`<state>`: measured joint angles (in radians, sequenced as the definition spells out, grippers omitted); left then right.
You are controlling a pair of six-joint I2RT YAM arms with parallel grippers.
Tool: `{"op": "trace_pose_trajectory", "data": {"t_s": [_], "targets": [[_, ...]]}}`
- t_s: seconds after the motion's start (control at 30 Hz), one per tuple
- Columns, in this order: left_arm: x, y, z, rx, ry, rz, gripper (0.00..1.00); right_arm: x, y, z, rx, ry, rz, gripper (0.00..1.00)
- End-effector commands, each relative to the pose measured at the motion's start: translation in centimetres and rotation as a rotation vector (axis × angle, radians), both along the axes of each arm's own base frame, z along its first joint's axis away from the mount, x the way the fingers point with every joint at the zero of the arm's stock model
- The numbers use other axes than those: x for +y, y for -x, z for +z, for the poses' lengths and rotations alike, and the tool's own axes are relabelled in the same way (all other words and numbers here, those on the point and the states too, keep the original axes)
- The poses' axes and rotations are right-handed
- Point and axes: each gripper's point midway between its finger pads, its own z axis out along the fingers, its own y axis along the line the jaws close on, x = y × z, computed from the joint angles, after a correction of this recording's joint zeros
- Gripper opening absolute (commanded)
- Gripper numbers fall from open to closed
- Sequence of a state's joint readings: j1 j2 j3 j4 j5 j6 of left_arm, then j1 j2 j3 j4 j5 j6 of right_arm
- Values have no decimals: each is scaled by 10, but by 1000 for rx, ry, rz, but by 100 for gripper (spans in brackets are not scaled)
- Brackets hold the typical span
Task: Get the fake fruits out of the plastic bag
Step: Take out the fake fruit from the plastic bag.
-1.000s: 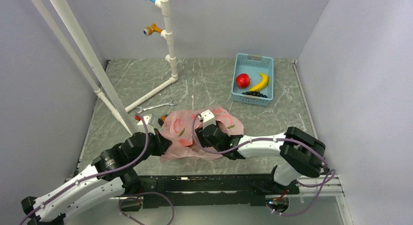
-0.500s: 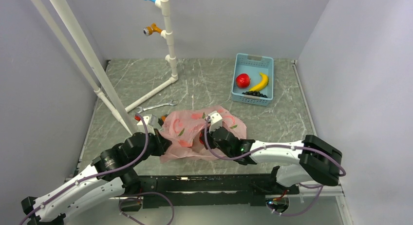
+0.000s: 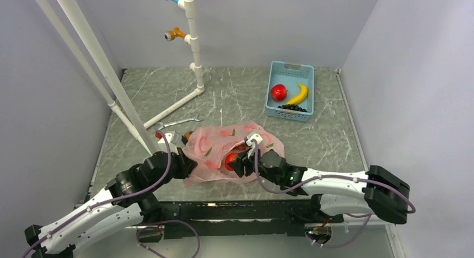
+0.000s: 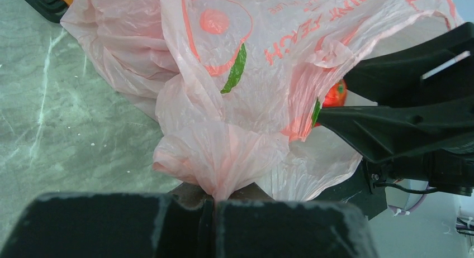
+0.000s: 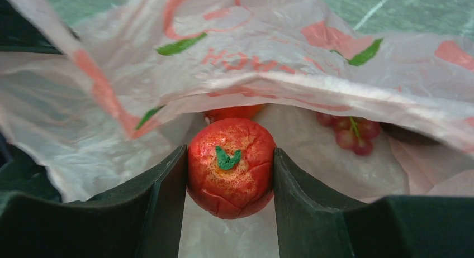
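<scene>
The pink plastic bag (image 3: 209,146) lies crumpled on the table near the arms. My left gripper (image 4: 215,205) is shut on a gathered fold of the bag (image 4: 223,101) at its left end. My right gripper (image 5: 230,174) is shut on a round red fake fruit (image 5: 230,166) with a green leaf mark, held at the bag's open mouth. From above, that fruit (image 3: 231,161) shows just left of the right gripper (image 3: 236,164). Deeper inside the bag lie a bunch of reddish grapes (image 5: 349,134) and another orange-red fruit (image 5: 235,111), partly hidden.
A blue basket (image 3: 289,115) at the back right holds a red fruit (image 3: 278,92), a yellow banana (image 3: 299,94) and black grapes (image 3: 292,107). A wrench (image 3: 180,122) lies behind the bag. A white pipe frame (image 3: 193,57) stands at the back left.
My right gripper has closed on the red fruit and risen, bringing the fruit to the bag's mouth. The left gripper has kept its hold on the bag.
</scene>
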<state>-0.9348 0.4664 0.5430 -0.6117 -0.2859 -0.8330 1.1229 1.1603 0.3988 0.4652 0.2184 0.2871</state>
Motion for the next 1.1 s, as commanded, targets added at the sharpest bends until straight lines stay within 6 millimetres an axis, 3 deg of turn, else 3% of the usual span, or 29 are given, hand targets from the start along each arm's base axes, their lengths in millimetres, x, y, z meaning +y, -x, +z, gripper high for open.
{"op": "trace_pose_trajectory", "data": {"t_s": [0.0, 0.27, 0.7, 0.9, 1.07], "targets": [[0, -1, 8, -13, 10, 1, 0, 8, 15, 51, -75, -163, 92, 0], [2, -1, 8, -20, 26, 9, 0, -18, 17, 90, -105, -210, 42, 0], [1, 1, 7, -16, 22, 1, 0, -27, 20, 167, -204, -315, 48, 0], [0, 1, 8, -12, 35, -1, 0, -44, -8, 189, -261, -323, -130, 0], [4, -1, 7, -19, 5, 11, 0, -64, -49, 203, -258, -321, -410, 0]]}}
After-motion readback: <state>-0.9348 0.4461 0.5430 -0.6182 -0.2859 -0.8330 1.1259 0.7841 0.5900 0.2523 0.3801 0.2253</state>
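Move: The right gripper already holds the tomato at the bag's mouth. From it, the blue basket's middle lies about 37 cm ahead and 24 cm to the right, some 8 cm lower; the apple in it is 37 cm ahead and 19 cm right, the banana 36 cm ahead and 28 cm right. The red grapes still in the bag are about 12 cm ahead, 4 cm right and 8 cm below. From the left gripper the basket is some 40 cm ahead and 38 cm right, 12 cm lower. Lift the right gripper with the tomato about 17 cm, up out of the bag's mouth, easing back a couple of centimetres, then curving forward and some 4 cm to the right. Tip the fingers up about 20 degrees to level, finally turning them slightly clockwise, and keep the grip unchanged. Hold the left gripper still, pinching the gathered bag. ##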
